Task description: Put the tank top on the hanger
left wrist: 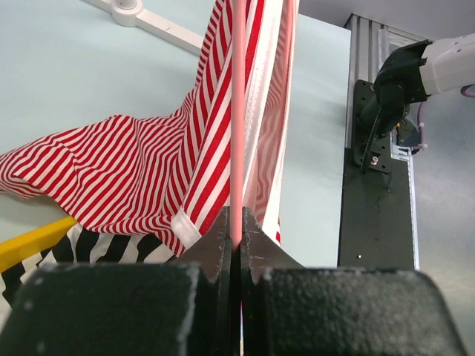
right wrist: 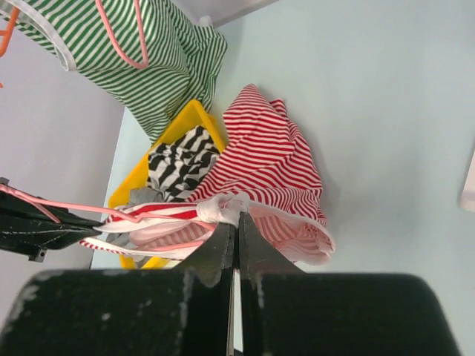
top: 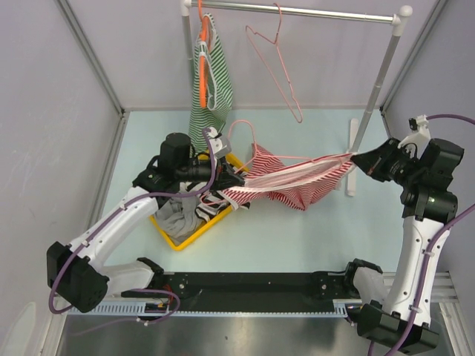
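Note:
The red-and-white striped tank top is stretched between my two grippers above the table, its lower part sagging onto the surface. The pink wire hanger runs through it, hook toward the back. My left gripper is shut on the hanger wire, with the tank top draped beside the wire. My right gripper is shut on the bunched pale trim of the tank top. In the right wrist view the gripper pinches that trim, and the hanger leads left.
A yellow bin under the left gripper holds a black-and-white striped garment. On the rail hang a green-striped top on an orange hanger and a second pink hanger. The rack post stands near my right gripper.

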`<act>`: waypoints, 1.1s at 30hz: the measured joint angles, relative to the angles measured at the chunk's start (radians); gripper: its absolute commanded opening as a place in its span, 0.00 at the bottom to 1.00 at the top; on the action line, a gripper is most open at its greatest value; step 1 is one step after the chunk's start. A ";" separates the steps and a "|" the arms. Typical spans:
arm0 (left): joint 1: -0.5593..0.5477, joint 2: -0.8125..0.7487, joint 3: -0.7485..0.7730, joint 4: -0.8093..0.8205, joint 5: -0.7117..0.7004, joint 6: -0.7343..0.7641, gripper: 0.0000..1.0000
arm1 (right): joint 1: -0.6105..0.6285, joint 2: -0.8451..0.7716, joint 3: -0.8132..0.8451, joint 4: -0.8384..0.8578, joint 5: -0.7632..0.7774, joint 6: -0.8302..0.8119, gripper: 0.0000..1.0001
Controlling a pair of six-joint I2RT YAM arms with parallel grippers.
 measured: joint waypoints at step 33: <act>-0.068 -0.048 -0.056 0.037 -0.073 -0.002 0.00 | 0.438 -0.021 -0.006 0.134 0.093 0.214 0.00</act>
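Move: My right hand pinches the white-trimmed edge of the tank top, pulled out taut. The hanger's neck lies some 28 cm to its left, about 2 cm ahead and roughly 5 cm lower. The rack's right foot is on the table about 13 cm ahead and 2 cm to the right; the yellow basket's middle is some 44 cm to the left, level fore and aft. From my left hand, shut on the hanger, the neck is about 6 cm ahead and 4 cm to the right. Still pinching the tank top's trimmed edge, I stop stretching it: my right hand eases back a centimetre or two, then swings left about 10 cm, speeding up and rising slightly, to bring the edge in along the hanger towards its neck. The wrist turns some 15 degrees counter-clockwise. My left hand keeps the hanger gripped nearly in place. ##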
